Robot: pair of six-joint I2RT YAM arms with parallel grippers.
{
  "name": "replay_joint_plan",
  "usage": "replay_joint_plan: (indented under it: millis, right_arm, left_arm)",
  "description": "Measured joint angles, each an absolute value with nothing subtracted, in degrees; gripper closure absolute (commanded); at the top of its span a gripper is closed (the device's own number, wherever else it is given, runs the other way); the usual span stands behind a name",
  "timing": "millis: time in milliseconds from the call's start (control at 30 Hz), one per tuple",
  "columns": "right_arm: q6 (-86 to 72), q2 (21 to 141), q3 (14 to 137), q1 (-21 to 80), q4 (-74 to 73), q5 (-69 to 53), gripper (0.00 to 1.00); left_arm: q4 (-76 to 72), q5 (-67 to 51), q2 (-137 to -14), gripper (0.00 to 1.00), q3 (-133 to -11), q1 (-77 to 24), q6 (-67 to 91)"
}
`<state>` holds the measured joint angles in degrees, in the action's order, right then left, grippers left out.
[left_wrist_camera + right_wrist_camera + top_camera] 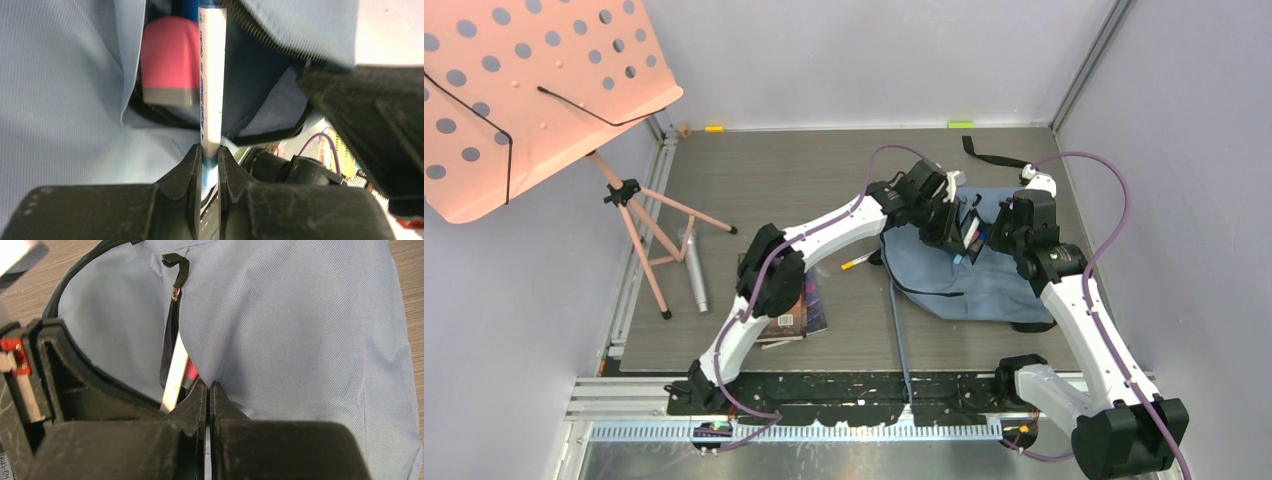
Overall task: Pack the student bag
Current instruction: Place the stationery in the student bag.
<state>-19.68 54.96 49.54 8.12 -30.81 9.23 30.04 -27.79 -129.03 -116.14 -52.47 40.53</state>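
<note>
The grey-blue student bag [954,275] lies on the table's right half, and its zipped pocket gapes open [260,95]. My left gripper [210,156] is shut on the blue end of a white marker [210,75]. The marker's far end reaches into that pocket beside a pink and grey object [167,65] that sits inside. My right gripper [207,386] is shut on a pinch of the student bag's fabric [280,330] at the pocket's edge and holds it up. The marker [175,372] shows just left of it. From above, both grippers [964,235] [1001,240] meet over the bag.
Books [789,312] lie left of centre under the left arm, with a pen [857,262] on the table near the bag. An orange music stand [534,90] and its tripod stand at the far left beside a grey cylinder [692,268]. A black strap [992,155] trails toward the back wall.
</note>
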Motion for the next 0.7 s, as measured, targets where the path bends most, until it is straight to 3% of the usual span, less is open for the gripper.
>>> replay_joint_plan:
  millis: [233, 433, 700]
  right_arm:
    - [-19.7, 55.0, 49.5, 8.1, -30.8, 9.2, 1.00]
    - [-19.9, 55.0, 49.5, 8.1, -30.8, 8.8, 0.99]
    - [-19.9, 55.0, 49.4, 8.1, -30.8, 8.8, 0.99]
  left_arm:
    - [25.5, -27.6, -136.0, 1.00, -125.7, -52.5, 43.8]
    - [18.9, -26.9, -139.7, 0.98, -126.9, -53.2, 45.8]
    - [10.7, -24.3, -139.0, 0.52, -121.6, -54.3, 44.5]
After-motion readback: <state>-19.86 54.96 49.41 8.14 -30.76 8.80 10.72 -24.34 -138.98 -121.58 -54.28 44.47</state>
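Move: Just inside the backpack's small pocket is where the white marker in the left fingers is being taken: the pocket mouth lies about 5 cm right, 2 cm ahead and 3 cm below the left hand. From that hand the red eraser already inside sits some 4 cm right, 3 cm ahead and 4 cm down, with the blue glue stick about 7 cm right, 3 cm ahead, at the eraser's height. From the right hand, the mouth is about 2 cm left, 1 cm ahead, 5 cm below. Pushing right about 7 cm and some 3 cm forward, the left hand carries the marker into the pocket mouth, close in beside the right fingertips. It rises slightly, then sinks, its fingers swinging about 10 degrees flatter and then opening at the end to let the marker go. The right hand stays put, still pinching the pocket's edge to keep it open. ##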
